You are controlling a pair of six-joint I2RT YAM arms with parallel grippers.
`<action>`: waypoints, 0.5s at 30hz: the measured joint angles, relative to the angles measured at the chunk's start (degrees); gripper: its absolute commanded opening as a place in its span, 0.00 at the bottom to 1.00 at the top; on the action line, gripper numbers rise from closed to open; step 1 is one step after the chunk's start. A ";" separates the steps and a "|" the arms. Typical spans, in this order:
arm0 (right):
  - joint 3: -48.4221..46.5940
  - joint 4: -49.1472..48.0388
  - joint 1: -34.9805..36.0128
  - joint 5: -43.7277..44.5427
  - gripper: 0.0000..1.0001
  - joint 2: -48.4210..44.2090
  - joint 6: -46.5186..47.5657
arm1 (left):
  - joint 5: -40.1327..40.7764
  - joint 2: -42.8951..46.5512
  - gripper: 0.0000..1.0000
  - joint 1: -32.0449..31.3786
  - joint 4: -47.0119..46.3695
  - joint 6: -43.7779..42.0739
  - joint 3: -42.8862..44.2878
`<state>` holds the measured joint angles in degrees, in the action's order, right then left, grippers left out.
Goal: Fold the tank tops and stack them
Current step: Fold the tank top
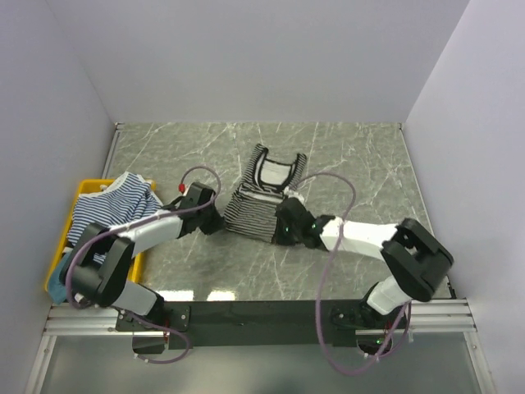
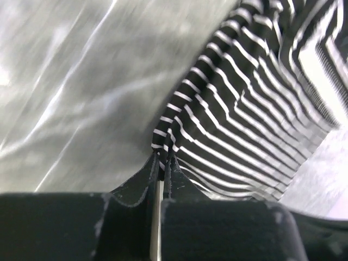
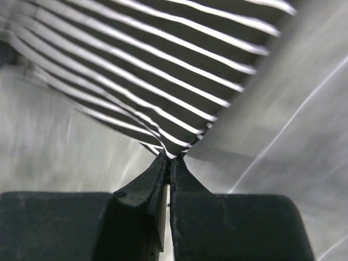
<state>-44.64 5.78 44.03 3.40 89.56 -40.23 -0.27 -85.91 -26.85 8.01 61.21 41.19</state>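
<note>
A black-and-white striped tank top lies at full width in the middle of the table, its neckline toward the far side. My left gripper is shut on its near left corner; in the left wrist view the striped hem is pinched between the fingertips. On the other side, my right gripper is shut on the near right corner, where the fabric corner sits between the tips. A blue-and-white striped tank top lies crumpled in the bin at the left.
A yellow bin stands at the table's left edge and holds the blue-striped top and some teal cloth. White walls close in the marble table on three sides. Purple cables loop above both arms.
</note>
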 measured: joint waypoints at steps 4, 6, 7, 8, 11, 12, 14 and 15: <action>6.62 -0.24 8.17 -0.20 0.01 -6.84 -5.07 | -1.11 7.19 0.11 -0.74 3.78 0.15 -4.48; 9.14 -0.37 12.44 -0.17 0.05 -9.40 -8.31 | -1.81 10.88 0.26 -1.25 6.82 0.00 -6.40; 9.81 -0.24 13.94 -0.22 0.13 -10.14 -9.51 | -2.03 12.63 0.31 -1.38 8.57 -0.17 -6.99; 10.32 -0.24 16.20 -0.13 0.17 -10.75 -11.08 | -2.01 14.01 0.43 -1.42 10.16 -0.33 -7.26; 10.97 0.37 20.70 -0.39 0.35 -11.61 -14.08 | -1.36 17.90 0.58 -1.29 14.27 -1.31 -7.21; 11.04 1.18 21.57 -0.57 0.38 -12.04 -14.51 | -1.25 18.91 0.60 -1.14 15.61 -1.77 -6.91; 11.02 2.95 22.10 -0.61 0.44 -13.70 -14.80 | -0.02 20.85 0.63 -1.03 18.91 -2.64 -5.18; 10.97 4.09 22.10 -0.37 0.45 -15.10 -14.78 | 0.46 21.62 0.64 -0.98 20.02 -3.13 -4.24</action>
<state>-33.67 9.87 66.13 3.03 74.46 -55.00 0.19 -64.29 -27.83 28.03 58.08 36.95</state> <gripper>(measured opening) 0.414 0.619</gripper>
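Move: Both closed grippers already pinch the tank top's two near corners. The left one takes its corner to bare marble about 7 cm back and 3 cm to its left; the tank top's middle lies some 11 cm ahead and 13 cm right, the clothes bin about 33 cm left and 2 cm back. The right one's spot is roughly 15 cm back, 3 cm left; from it the tank top's middle is about 15 cm ahead, 3 cm left. All lie near fingertip height. Drag the near corners back towards the table's front edge, the right gripper about 15 cm and slightly left, turning some 10 degrees counter-clockwise, the left only about 7 cm, veering left. Open both grippers as they slow, let the corners go, and begin lifting the left one about 4 cm clear while the right has barely started up. ##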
